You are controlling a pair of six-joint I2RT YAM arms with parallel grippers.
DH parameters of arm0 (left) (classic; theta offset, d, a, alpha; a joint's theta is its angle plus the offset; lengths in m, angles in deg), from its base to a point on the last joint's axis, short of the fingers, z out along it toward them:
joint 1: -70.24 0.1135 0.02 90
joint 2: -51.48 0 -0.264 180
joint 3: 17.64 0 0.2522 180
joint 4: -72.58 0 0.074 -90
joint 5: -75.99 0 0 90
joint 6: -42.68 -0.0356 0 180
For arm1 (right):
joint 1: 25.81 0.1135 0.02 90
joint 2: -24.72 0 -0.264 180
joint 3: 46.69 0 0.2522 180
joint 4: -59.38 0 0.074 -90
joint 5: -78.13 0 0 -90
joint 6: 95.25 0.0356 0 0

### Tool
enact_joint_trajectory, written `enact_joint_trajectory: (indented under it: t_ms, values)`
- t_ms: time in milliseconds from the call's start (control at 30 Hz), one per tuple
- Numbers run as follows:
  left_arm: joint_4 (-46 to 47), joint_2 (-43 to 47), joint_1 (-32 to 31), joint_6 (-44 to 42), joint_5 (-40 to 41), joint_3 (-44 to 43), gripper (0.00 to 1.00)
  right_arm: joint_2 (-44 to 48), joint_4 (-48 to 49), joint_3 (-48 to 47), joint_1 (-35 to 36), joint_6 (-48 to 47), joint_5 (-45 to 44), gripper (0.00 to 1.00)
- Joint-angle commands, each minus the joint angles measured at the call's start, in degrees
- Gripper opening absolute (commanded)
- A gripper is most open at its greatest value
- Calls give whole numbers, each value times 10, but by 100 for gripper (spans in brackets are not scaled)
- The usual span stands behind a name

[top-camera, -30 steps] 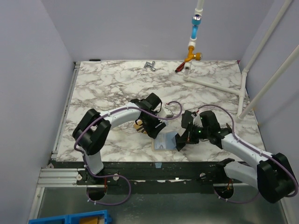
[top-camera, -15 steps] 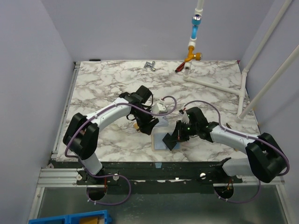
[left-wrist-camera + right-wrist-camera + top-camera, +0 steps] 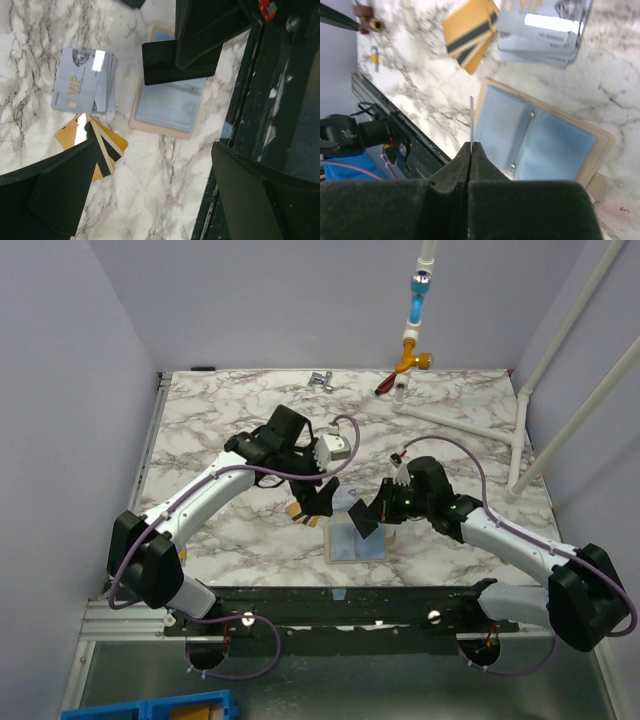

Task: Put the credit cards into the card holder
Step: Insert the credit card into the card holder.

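Note:
The card holder (image 3: pixel 356 545) lies open near the table's front edge, pale blue inside with a tan rim (image 3: pixel 160 127); it also shows in the right wrist view (image 3: pixel 540 140). My right gripper (image 3: pixel 368 520) is shut on a dark credit card (image 3: pixel 165 65), held on edge (image 3: pixel 471 120) above the holder. A stack of pale grey-blue credit cards (image 3: pixel 82 80) and several gold-tan striped ones (image 3: pixel 116 144) lie behind the holder, the gold-tan ones to the left. My left gripper (image 3: pixel 155 190) hangs open and empty above these cards and the bare marble.
A metal fitting (image 3: pixel 321 380), an orange and blue valve (image 3: pixel 412 345) and white pipes (image 3: pixel 465 420) stand at the back and right. A dark rail (image 3: pixel 340 595) runs along the table's front edge. A blue bin (image 3: pixel 150 708) sits below left.
My left gripper's jaws have opened wide and its arm has stretched out and lifted. My right gripper has shifted left with the card, over the holder.

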Motion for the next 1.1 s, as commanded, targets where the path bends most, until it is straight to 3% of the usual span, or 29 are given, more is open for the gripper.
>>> enact_joint_trajectory:
  t_ms: [0,67,167,367,467,600,833,1067]
  values:
    - [105,21,39,191,-143,8,98,59,56,-4,2,-5,-33,1]
    - [173,19,58,303,-198,38,87,80,116,11,2,5,-15,1]
    - [261,10,70,399,-271,68,73,97,179,33,2,22,36,1]
    - [430,18,91,541,-367,115,69,103,288,55,2,69,143,1]
    - [453,34,98,542,-383,131,66,99,314,50,2,76,195,1]
    - [402,34,100,494,-390,129,60,85,313,33,1,73,251,1]
    - [430,40,99,513,-417,139,46,88,347,37,2,85,189,1]
    - [440,51,99,522,-418,143,42,94,384,38,2,93,131,1]
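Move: The black card stands in the right fingers, its middle about 10 cm to the left hand's right, 1 cm back and 8 cm below it; from the left hand the open card holder lies 9 cm right and 5 cm back, the gold cards 4 cm ahead and 4 cm left, all some 15 cm down. From the right hand, the open left fingers it goes to are roughly 13 cm left, 1 cm ahead and 6 cm higher, and the holder is 5 cm left, 5 cm back and 9 cm below. Keeping its shut grip on the black card, the right hand lifts it some 13 cm off above the card holder and about 4 cm left towards the left gripper, its fingers tipping up to point nearly level to the left. The left hand rises too, edging right and back to meet the card, swings its fingers up from slanting down to nearly level and pointing right, and narrows them from wide open to under half around the card's free end, with no grip on it to be seen yet. ##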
